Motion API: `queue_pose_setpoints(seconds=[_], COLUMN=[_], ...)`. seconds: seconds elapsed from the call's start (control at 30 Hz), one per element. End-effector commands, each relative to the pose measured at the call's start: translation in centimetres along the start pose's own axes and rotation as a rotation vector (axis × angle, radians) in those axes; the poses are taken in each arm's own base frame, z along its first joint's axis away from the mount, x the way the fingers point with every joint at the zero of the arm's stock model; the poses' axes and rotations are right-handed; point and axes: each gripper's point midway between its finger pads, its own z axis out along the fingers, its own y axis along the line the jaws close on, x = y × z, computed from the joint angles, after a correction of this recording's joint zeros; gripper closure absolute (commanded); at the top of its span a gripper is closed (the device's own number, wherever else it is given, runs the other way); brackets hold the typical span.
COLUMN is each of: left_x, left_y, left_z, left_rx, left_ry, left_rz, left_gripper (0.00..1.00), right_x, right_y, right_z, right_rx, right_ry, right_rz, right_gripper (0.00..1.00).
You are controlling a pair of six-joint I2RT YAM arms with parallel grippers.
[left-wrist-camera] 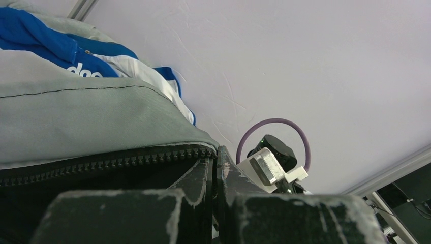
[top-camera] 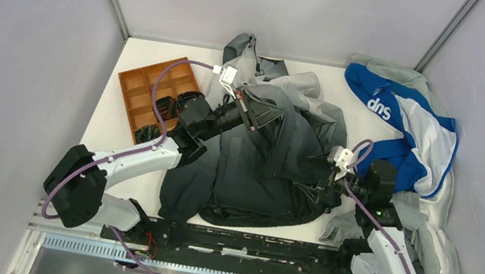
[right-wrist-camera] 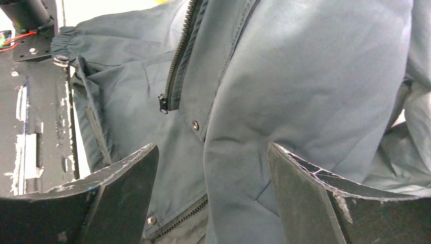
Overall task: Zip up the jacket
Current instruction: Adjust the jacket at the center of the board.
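Observation:
The jacket (top-camera: 258, 161) lies crumpled mid-table, light grey at the far collar and dark charcoal at the near hem. My left gripper (top-camera: 251, 112) is at its upper part. In the left wrist view the jaws (left-wrist-camera: 219, 152) are pressed together on the jacket's edge, right where the dark zipper teeth (left-wrist-camera: 101, 165) end under grey fabric (left-wrist-camera: 76, 117). My right gripper (top-camera: 316, 189) is open over the dark lower right side. In the right wrist view its fingers (right-wrist-camera: 213, 147) straddle a fold of dark cloth (right-wrist-camera: 305, 76), with a zipper line (right-wrist-camera: 180, 56) and its pull (right-wrist-camera: 162, 104) beyond.
A brown compartment tray (top-camera: 151, 89) holding dark items stands at the left, behind my left arm. The blue-and-white garment (top-camera: 403, 126) lies at the far right on a light grey sweatshirt (top-camera: 429, 240). Grey walls enclose the table on three sides.

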Motion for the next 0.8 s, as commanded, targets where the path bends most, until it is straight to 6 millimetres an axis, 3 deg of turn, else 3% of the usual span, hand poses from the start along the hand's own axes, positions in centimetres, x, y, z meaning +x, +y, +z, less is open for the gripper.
queue_pose_setpoints(seconds=[0.0, 0.2, 0.33, 0.5, 0.6, 0.77], left_x=[-2.0, -2.2, -2.1, -2.1, -2.0, -1.5], left_y=[-2.0, -2.2, -2.3, -2.7, -2.7, -2.3], left_z=[0.5, 0.8, 0.8, 0.7, 0.7, 0.5], left_rx=[0.068, 0.074, 0.08, 0.089, 0.089, 0.077], left_ry=[-0.081, -0.081, -0.076, -0.077, -0.074, -0.059], left_rz=[0.056, 0.057, 0.045, 0.046, 0.045, 0.056], left_gripper=[0.98, 0.98, 0.98, 0.98, 0.98, 0.98], right_x=[-1.5, -0.1, -1.5, -2.0, -2.2, -2.2], right_y=[-1.5, -2.3, -1.8, -3.2, -3.4, -4.4], right_z=[-0.2, -0.3, 0.1, 0.4, 1.0, 1.2], right_rx=[0.105, 0.192, 0.169, 0.228, 0.222, 0.244], right_ry=[-0.075, -0.108, -0.203, -0.197, -0.188, -0.124], right_rz=[-0.026, -0.013, 0.004, 0.006, 0.013, -0.014], right_gripper=[0.16, 0.17, 0.21, 0.26, 0.39, 0.79])
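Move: The fold of the hanging jacket panel that the right hand goes for lies about 3 cm ahead of its open fingers, 2 cm to the left and roughly 1 cm lower. From the right hand, the zip slider is some 11 cm left, 3 cm back and 6 cm down, and the pinched zip edge about 9 cm ahead, 11 cm left and 16 cm up. From the left hand, the fold lies about 6 cm back, 9 cm right and 17 cm below. Easing forward about 3 cm towards the fold of the hanging panel, the right hand dips a little over 1 cm and comes partly back up, turning some 10 degrees clockwise and rolling its left side up slightly. Its wide-open fingers close about the fold to roughly a third open, while the left hand stays in place and keeps its pinch on the zip edge. ##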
